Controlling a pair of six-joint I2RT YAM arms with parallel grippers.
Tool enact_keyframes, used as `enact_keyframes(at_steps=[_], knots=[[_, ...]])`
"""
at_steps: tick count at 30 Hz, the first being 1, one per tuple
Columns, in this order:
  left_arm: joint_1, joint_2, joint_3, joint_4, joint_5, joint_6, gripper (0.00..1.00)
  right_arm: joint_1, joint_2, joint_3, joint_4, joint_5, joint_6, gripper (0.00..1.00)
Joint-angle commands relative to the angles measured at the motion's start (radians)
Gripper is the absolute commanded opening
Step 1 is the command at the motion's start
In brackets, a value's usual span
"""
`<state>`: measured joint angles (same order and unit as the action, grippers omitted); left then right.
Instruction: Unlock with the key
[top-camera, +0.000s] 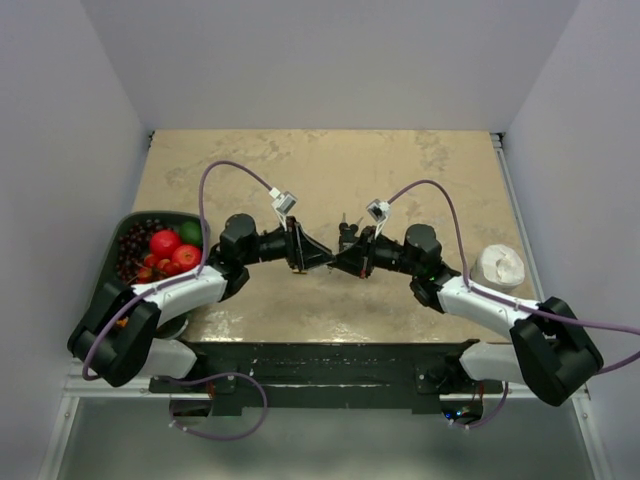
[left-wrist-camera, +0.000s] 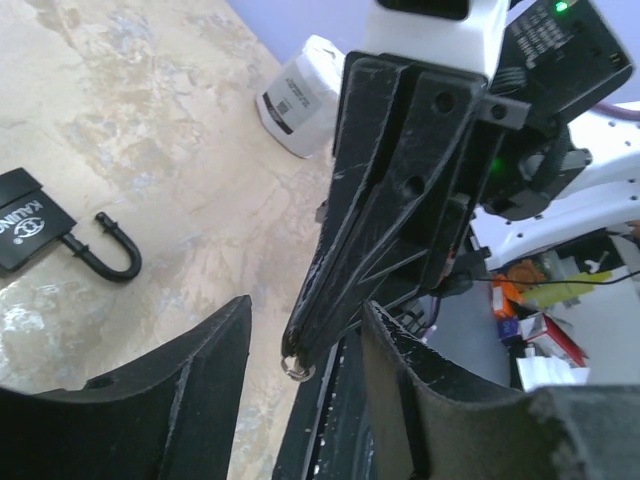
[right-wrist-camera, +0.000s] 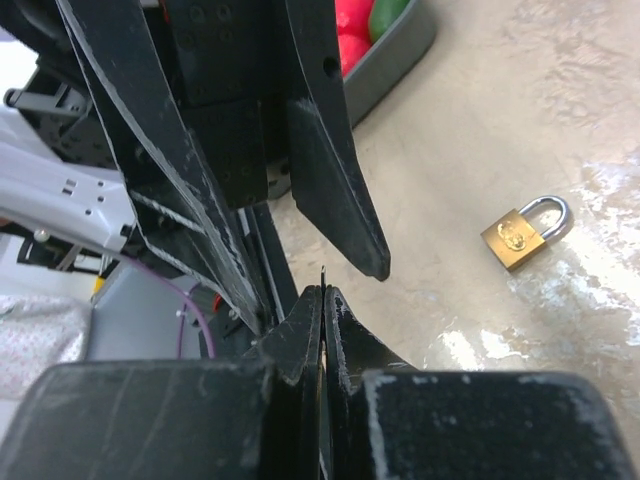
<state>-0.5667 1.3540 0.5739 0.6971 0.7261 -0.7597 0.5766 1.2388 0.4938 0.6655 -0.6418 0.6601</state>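
My right gripper (right-wrist-camera: 324, 292) is shut on the key (right-wrist-camera: 323, 274). Only the key's thin metal edge sticks out between the pads, and its small ring (left-wrist-camera: 297, 370) hangs at the fingertips in the left wrist view. My left gripper (left-wrist-camera: 305, 305) is open, with one finger on each side of the right gripper's tips. The two grippers meet above the table's middle, left gripper (top-camera: 322, 258) against right gripper (top-camera: 342, 262). A black padlock (left-wrist-camera: 25, 230) with its shackle swung out lies flat on the table. A brass padlock (right-wrist-camera: 520, 236) with its shackle closed lies flat farther off.
A dark bowl (top-camera: 128, 228) of red and green fruit stands at the left. A white paper roll stands at the right and also shows in the left wrist view (left-wrist-camera: 300, 95). The tabletop (top-camera: 330, 165) is beige and marbled.
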Motion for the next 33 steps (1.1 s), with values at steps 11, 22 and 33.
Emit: enact_keyframes(at_steps=[11, 22, 33], knots=[[0.031, -0.030, -0.066, 0.214, 0.061, -0.095, 0.38, -0.003, -0.010, 0.052, 0.008, -0.105, -0.037, 0.00], [0.031, -0.032, -0.072, 0.208, 0.065, -0.087, 0.20, -0.003, -0.006, 0.054, 0.029, -0.114, -0.019, 0.00], [0.031, -0.035, -0.088, 0.225, 0.078, -0.096, 0.03, -0.003, 0.024, 0.042, 0.118, -0.130, 0.042, 0.00]])
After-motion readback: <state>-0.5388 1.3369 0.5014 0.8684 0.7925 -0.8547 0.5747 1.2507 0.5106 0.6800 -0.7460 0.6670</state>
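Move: The left hand faces the right fingertips; the key they hold lies only about 1 cm to the left hand's right, level and neither ahead nor back. From the right hand the key is about 1 cm left. From the left hand, the brass padlock lies some 10 cm ahead and 6 cm left, the black padlock about 15 cm ahead and 5 cm right, both roughly 15 cm below. Half-open left fingers close on the key the right still pinches, both hands rising and backing about 1 cm. ##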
